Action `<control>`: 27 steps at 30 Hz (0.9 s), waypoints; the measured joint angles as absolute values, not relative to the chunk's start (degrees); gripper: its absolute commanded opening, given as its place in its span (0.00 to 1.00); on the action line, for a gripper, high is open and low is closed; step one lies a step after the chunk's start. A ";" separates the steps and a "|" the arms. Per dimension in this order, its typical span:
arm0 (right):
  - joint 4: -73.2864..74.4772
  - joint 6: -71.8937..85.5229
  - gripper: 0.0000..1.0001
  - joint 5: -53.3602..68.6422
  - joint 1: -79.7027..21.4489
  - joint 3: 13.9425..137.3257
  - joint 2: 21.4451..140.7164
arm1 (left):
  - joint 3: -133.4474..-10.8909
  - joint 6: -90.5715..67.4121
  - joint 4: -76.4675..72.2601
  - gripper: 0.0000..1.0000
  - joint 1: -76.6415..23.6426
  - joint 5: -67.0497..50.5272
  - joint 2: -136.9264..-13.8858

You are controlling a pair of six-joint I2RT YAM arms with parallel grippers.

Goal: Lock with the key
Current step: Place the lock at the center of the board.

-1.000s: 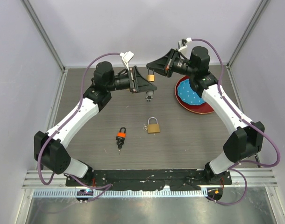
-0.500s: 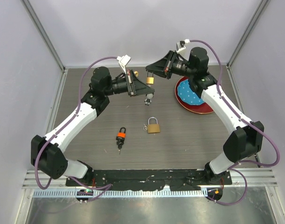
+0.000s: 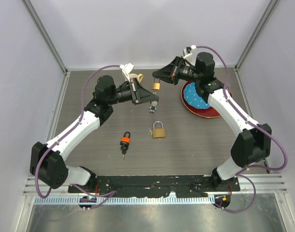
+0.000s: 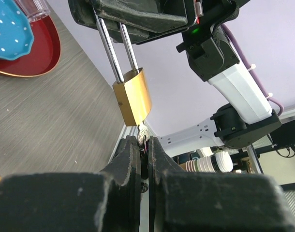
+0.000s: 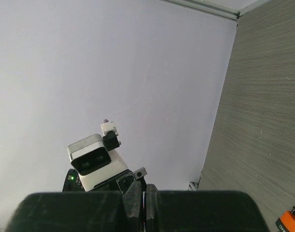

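Note:
A brass padlock (image 3: 157, 85) hangs in the air by its steel shackle (image 4: 113, 53), with my right gripper (image 3: 158, 77) shut on that shackle. Seen from the left wrist, the padlock body (image 4: 133, 96) is just above my left gripper (image 4: 143, 140). That gripper is shut on a key (image 4: 143, 130), whose tip meets the padlock's underside. In the top view my left gripper (image 3: 154, 100) sits just below and left of the padlock, with a small fob (image 3: 151, 109) dangling under it. In the right wrist view my right gripper (image 5: 145, 186) is shut and the padlock is hidden.
A second brass padlock (image 3: 158, 130) and an orange-and-black padlock (image 3: 125, 141) lie on the table in front. A red plate (image 3: 213, 112) holding a blue dish (image 3: 196, 99) sits at the right. A cream mug with a yellow handle stands behind my left gripper.
My left gripper has shut on the key and moved slightly down. The right gripper has lowered the padlock a little.

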State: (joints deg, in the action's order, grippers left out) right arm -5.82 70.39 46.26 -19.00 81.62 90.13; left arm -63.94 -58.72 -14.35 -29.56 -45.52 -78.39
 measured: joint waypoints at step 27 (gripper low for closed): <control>-1.58 58.78 0.02 42.48 -15.79 69.69 89.73 | -55.68 -54.57 1.72 0.00 -28.40 -46.94 -72.05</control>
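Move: The small padlock hangs by its shackle from the right fingers, with the left hand's key still in it; it lies about 5 cm ahead of the left hand, 1 cm right and 2 cm higher. The board's centre is almost straight below the right hand, some 37 cm down. From the right hand, the big padlock lies about 3 cm back and level sideways, the mug 20 cm ahead and 12 cm left, the red plate 16 cm ahead and 24 cm right, all 33–37 cm lower. The small padlock comes off the key as the hands part: the right hand, shackle still pinched, goes about 3 cm forward and right, then sinks some 10 cm towards the board with a slight tilt. The left, fingers shut on the key, draws back about 5 cm and down, its last stretch easing forward and left while still sinking. ##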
